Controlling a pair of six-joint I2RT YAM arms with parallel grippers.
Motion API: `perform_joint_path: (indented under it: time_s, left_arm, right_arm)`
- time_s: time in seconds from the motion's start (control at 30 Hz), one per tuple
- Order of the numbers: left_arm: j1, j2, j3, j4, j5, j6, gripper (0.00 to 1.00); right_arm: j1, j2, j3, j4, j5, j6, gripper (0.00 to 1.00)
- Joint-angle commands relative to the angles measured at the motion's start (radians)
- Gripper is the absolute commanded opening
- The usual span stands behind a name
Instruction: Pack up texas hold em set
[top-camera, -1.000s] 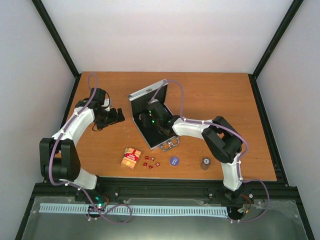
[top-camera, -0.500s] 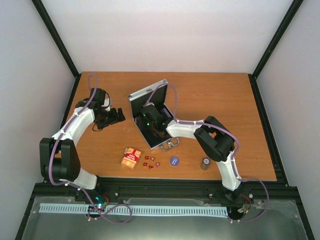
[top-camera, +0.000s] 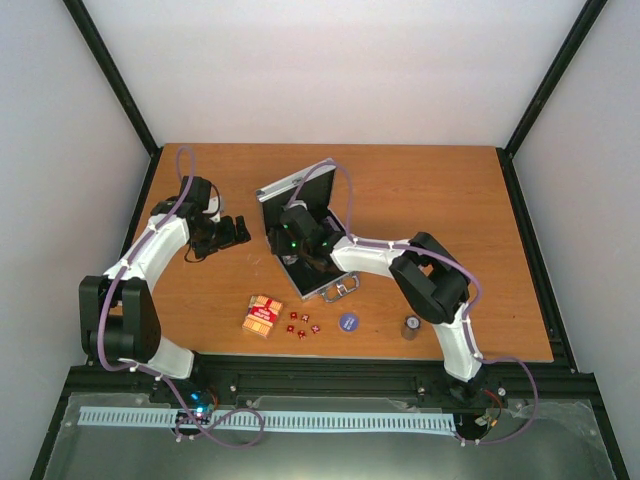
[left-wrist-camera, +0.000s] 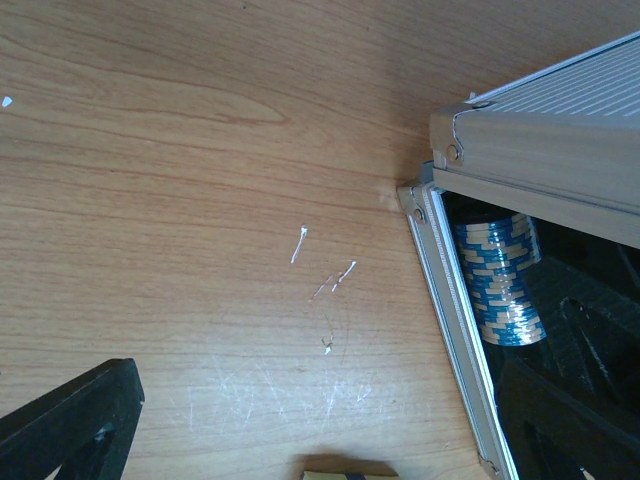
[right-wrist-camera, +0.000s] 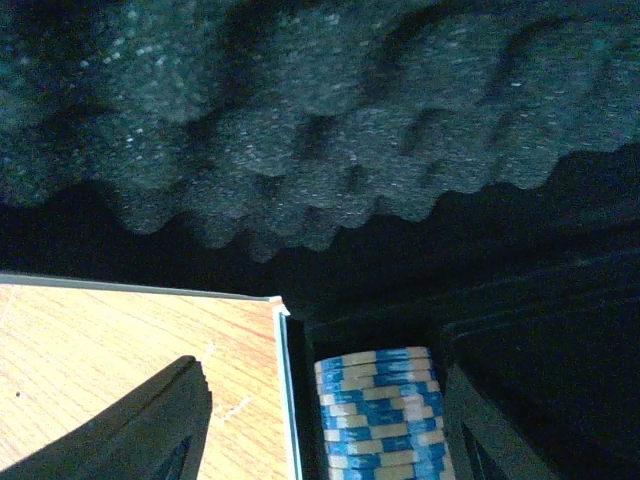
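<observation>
The silver case (top-camera: 297, 183) stands open mid-table, its lid raised and its handle (top-camera: 342, 290) toward me. My right gripper (top-camera: 290, 245) reaches into its back-left corner. In the right wrist view it (right-wrist-camera: 322, 400) is open astride a stack of blue-and-cream chips (right-wrist-camera: 382, 420) lying in the black lining, with gaps at both fingers. My left gripper (top-camera: 238, 231) hovers open over bare wood just left of the case, holding nothing; its view shows the case's rim (left-wrist-camera: 450, 300) and the same chip stack (left-wrist-camera: 500, 280). The red-orange card box (top-camera: 263, 315), red dice (top-camera: 303, 325) and blue disc (top-camera: 348, 321) lie near the front edge.
A small grey-brown chip stack (top-camera: 410, 327) stands upright at the front right, beside the right arm's elbow. Egg-crate foam (right-wrist-camera: 320, 130) lines the raised lid just ahead of the right gripper. White walls with black frame posts enclose the table.
My right gripper has slid left, deeper into the case's back-left corner, and its jaws have widened off the blue chip stack. The left arm has not moved.
</observation>
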Motion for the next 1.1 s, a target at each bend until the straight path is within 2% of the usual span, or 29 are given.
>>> perform_joint_path:
  time_s: [0.0,0.27,0.4,0.57,0.67,0.8,1.07]
  left_arm:
    - [-0.006,-0.017,0.018,-0.004,0.003,-0.011,1.00]
    - [-0.005,-0.010,0.029,-0.018,0.001,-0.010,1.00]
    - [-0.005,-0.005,0.048,-0.024,-0.002,-0.012,1.00]
    - [-0.005,0.004,0.054,-0.025,0.009,-0.015,1.00]
    - [-0.005,0.004,0.043,-0.021,0.008,-0.018,1.00]
    - [-0.005,0.005,0.030,-0.012,0.016,-0.019,1.00]
    - [-0.005,0.013,0.036,-0.006,0.021,-0.020,1.00]
  right_arm:
    - [0.010,-0.077,0.010,-0.062,0.068,-0.025,0.68]
    - [0.009,-0.266,-0.031,-0.479,0.207,-0.058,0.77]
    - [0.008,-0.332,-0.059,-0.830,0.275,-0.017,0.80]
    - [0.001,-0.477,-0.224,-1.078,0.223,0.080,0.80]
    - [-0.022,-0.563,-0.329,-1.168,0.175,0.143,0.81]
    - [-0.059,-0.661,-0.440,-1.198,0.119,0.186,0.81]
    - [-0.130,-0.704,-0.541,-1.192,0.066,0.182,0.84]
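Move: The last standing chip tube is some 22 cm back from the right hand, 32 cm to its right and 5 cm lower; the dealer button lies about 15 cm left of that tube and 3 cm farther out. The blue chips lie right under this hand in the case, about 3 cm down, the green chips level with it, roughly 16 cm right. From the left hand the tube is about 42 cm right, 20 cm back, 8 cm down. Up and out of the case first, about 5 cm while already swinging right, the right hand leaves the blue chips, then sweeps right and back, sinking again, roughly 31 cm right and 20 cm back in all, to the standing tube. The wrist swings from its slant to point straight down; the fingers open wider and end about the tube's top, closing on nothing yet. ##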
